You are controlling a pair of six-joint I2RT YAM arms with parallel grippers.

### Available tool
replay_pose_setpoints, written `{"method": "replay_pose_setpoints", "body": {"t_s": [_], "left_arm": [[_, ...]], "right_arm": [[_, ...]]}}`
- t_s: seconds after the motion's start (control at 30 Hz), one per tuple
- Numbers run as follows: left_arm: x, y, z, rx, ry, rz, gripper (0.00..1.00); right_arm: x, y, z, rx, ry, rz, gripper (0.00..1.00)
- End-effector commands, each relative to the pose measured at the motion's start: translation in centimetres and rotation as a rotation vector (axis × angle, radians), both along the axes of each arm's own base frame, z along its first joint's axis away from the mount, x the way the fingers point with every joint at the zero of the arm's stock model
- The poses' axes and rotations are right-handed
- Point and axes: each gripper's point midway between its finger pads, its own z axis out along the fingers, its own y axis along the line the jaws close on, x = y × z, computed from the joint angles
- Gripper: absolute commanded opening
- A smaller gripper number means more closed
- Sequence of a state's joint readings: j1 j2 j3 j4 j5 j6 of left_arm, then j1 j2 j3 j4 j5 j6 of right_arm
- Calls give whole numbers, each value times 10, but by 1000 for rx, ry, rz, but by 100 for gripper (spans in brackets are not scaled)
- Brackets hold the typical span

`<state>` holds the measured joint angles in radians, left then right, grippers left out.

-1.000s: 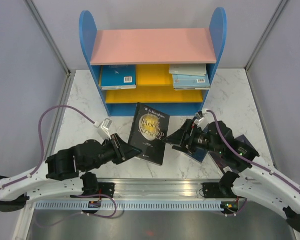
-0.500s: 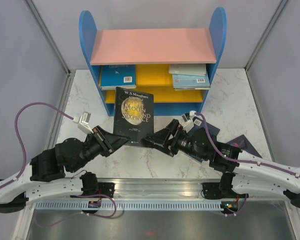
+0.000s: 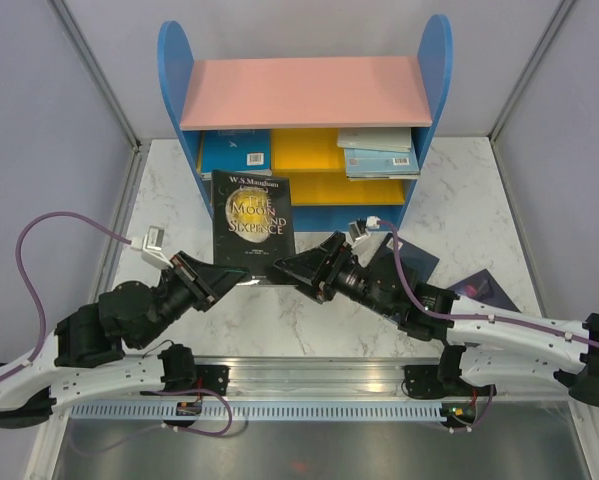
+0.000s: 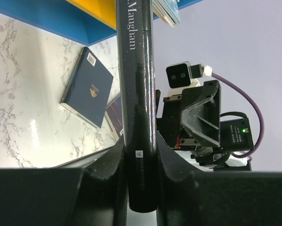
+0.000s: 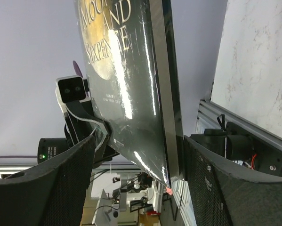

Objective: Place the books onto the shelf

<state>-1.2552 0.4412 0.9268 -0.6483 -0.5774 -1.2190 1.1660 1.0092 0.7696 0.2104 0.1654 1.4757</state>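
The black-and-gold book is held upright in the air in front of the shelf, whose pink top board sits between blue side panels. My left gripper is shut on the book's spine at the lower left corner. My right gripper is open, its fingers straddling the lower right corner of the cover; the book lies close to the right-hand finger, with a gap on the other side. On the shelf lie a teal book and a pale blue stack.
Two dark navy books lie on the marble table to the right, one by the right arm and one nearer the right edge; the first also shows in the left wrist view as a navy book. Grey walls close in both sides.
My left arm has carried the black-and-gold book up and to the left, closer to the shelf. The right gripper's fingers have narrowed a little around it.
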Motion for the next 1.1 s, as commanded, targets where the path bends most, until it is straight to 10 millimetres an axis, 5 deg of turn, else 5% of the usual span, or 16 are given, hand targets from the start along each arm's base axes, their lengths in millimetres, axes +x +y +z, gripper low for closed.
{"method": "replay_pose_setpoints", "body": {"t_s": [0.0,0.37,0.63,0.8,1.07], "left_arm": [[10,11,49,-201,-57,82,2],[8,13,27,-185,-7,80,2],[1,9,-21,-84,127,60,5],[-5,11,-37,-23,155,39,26],[-8,29,-21,39,96,35,55]], "right_arm": [[-8,6,49,141,-45,14,77],[-10,9,68,197,-77,4,38],[-10,6,87,239,-109,-6,2],[-11,3,95,241,-131,-14,0],[-9,-1,97,228,-137,-34,0]]}}
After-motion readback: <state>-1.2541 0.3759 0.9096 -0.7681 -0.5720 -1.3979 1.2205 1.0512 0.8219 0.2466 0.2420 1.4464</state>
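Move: Flat between the hands, cover up, the black Moon and Sixpence book is held by the left hand at its near left corner. The book's middle is about 9 cm ahead and 4 cm right of that hand; from the open right hand, some 9 cm ahead and 5 cm left, at much the same height. The blue book on the upper shelf lies roughly 27 cm ahead of the left hand, 1 cm left and 4 cm lower. From the right hand, the navy book is about 12 cm ahead, 24 cm right and 31 cm down on the table. Taking over the book, the right hand shifts about 1 cm left, shuts its fingers on the near right corner, then rises some 2 cm with its grip kept. The left hand rises about 1.5 cm, rolling some 10 degrees with its right side going up; then it sinks about 3 cm, tips slightly down, edges left and back, and opens its fingers around the near left corner. ##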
